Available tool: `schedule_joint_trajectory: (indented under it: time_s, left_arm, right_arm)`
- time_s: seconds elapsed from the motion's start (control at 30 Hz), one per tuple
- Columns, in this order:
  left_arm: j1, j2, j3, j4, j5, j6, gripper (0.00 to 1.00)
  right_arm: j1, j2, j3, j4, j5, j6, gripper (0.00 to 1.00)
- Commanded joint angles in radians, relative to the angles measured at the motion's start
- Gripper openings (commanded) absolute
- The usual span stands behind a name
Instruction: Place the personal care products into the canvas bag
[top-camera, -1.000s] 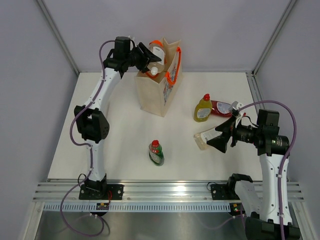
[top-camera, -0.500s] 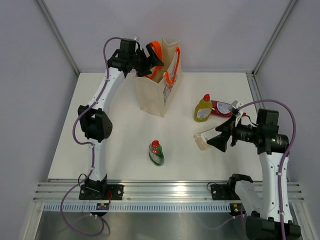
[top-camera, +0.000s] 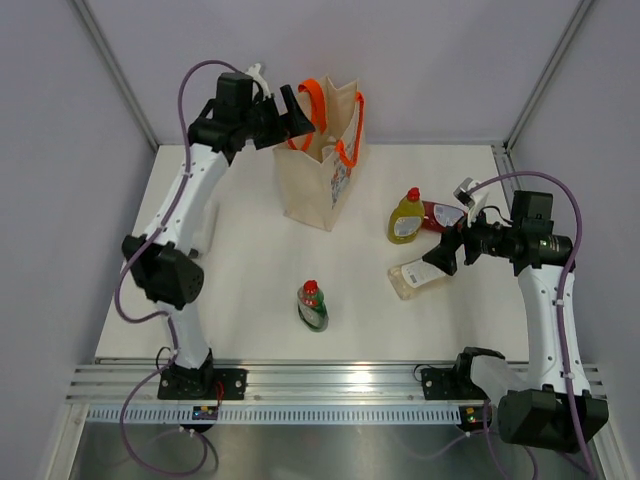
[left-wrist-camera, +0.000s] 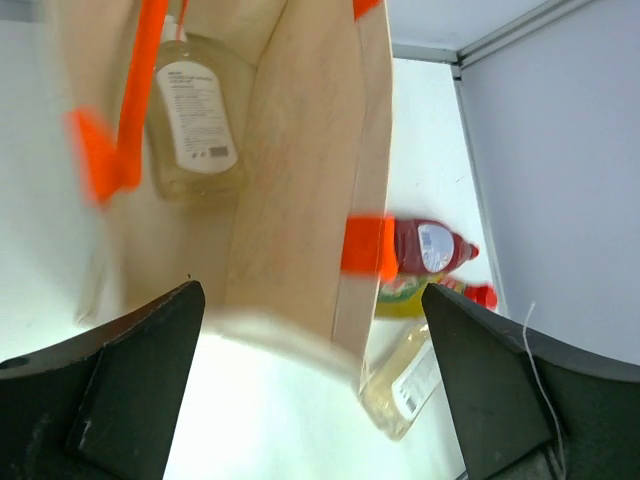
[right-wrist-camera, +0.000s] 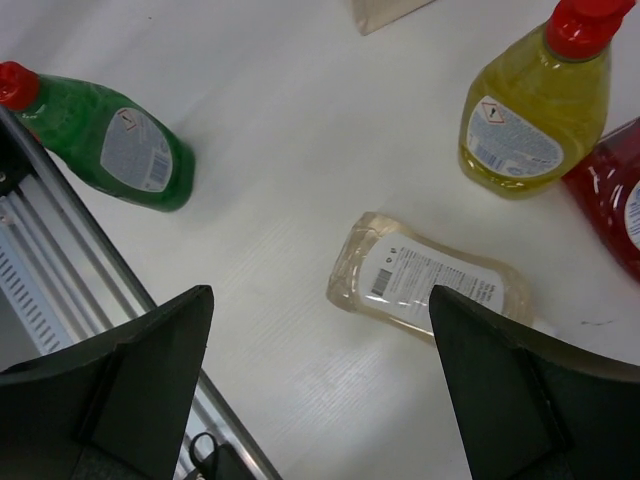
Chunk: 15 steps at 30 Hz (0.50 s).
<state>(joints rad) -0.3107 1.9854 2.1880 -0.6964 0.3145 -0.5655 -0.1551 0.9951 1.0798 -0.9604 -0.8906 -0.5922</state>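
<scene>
The canvas bag (top-camera: 318, 172) stands upright at the back of the table, with orange handles. My left gripper (top-camera: 296, 114) is open and empty, level with the bag's top rim on its left side (left-wrist-camera: 310, 310). One clear bottle (left-wrist-camera: 193, 115) lies inside the bag. A second clear bottle (top-camera: 418, 277) lies flat on the table. My right gripper (top-camera: 444, 254) is open and empty, hovering just right of it (right-wrist-camera: 320, 385). The yellow-green bottle (top-camera: 405, 218) stands upright beside the lying red bottle (top-camera: 441, 213). The green bottle with the red cap (top-camera: 312, 306) is at front centre.
The aluminium rail (top-camera: 330, 385) runs along the table's near edge, also in the right wrist view (right-wrist-camera: 60, 260). Grey walls enclose the table on three sides. The bag's open mouth faces up beside my left wrist.
My left gripper let the clear bottle drop into the bag and drew back to the left, empty. My right gripper moved slightly back and right, away from the clear bottle on the table.
</scene>
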Motion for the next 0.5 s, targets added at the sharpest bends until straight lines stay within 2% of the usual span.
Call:
schedule_joint_trajectory:
  time_s: [0.0,0.03,0.07,0.1,0.13,0.17,0.2,0.23,0.3,0.47]
  left_arm:
    - [0.002,-0.29,-0.195,0.078,-0.101,0.119,0.97]
    - [0.002,-0.401,-0.261,0.112,-0.112,0.14,0.98]
    - [0.004,-0.458,-0.39,0.127,-0.136,0.148,0.99]
    - [0.004,-0.512,-0.452,0.139,-0.149,0.154,0.99]
    - [0.01,-0.618,-0.515,0.164,-0.153,0.159,0.99]
    - [0.015,-0.666,-0.575,0.175,-0.158,0.161,0.99]
    - [0.016,-0.715,-0.696,0.192,-0.163,0.161,0.99]
    - [0.025,-0.808,-0.755,0.198,-0.163,0.159,0.99]
    - [0.03,-0.897,-0.929,0.207,-0.161,0.138,0.99]
    - [0.036,-1.188,-1.238,0.206,-0.166,0.063,0.99]
  right_arm:
    - [0.0,0.065,0.077,0.083,0.038,-0.15,0.96]
    - [0.0,0.118,0.092,0.086,0.035,-0.181,0.96]
    - [0.0,0.146,0.123,0.074,0.009,-0.27,0.97]
    - [0.0,0.174,0.138,0.06,-0.014,-0.331,0.99]
    - [0.0,0.233,0.155,0.007,-0.033,-0.4,0.99]
    - [0.0,0.269,0.193,-0.03,-0.068,-0.545,0.99]
    - [0.0,0.298,0.215,-0.082,-0.083,-0.602,1.0]
    - [0.0,0.354,0.233,-0.092,-0.093,-0.639,0.99]
    - [0.0,0.431,0.282,-0.081,-0.096,-0.67,0.99]
    - [0.002,0.574,0.362,-0.054,-0.1,-0.744,1.0]
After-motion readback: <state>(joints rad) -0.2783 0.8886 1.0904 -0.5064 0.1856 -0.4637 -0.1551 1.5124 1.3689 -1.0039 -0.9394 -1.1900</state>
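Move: The green bottle stands about 34 cm back from the left hand, 6 cm to its right and 22 cm below. The bag's middle lies 4 cm ahead, 7 cm right and 16 cm down, the white bottle some 9 cm back, 24 cm left and 29 cm down. For the right hand, the yellow bottle is about 15 cm straight ahead, 13 cm lower; the clear bottle 5 cm ahead, 4 cm right, the red one 20 cm ahead, 14 cm right, both 19 cm down. The bag, with the clear bottle already let go inside, is left behind by the open left hand, which sweeps back about 22 cm and some 10 cm left, rising 7 cm and then sinking again to its old height. Towards the yellow and red bottles the open right hand goes forward about 10 cm, sinking slightly and turning counter-clockwise some 20 degrees. ##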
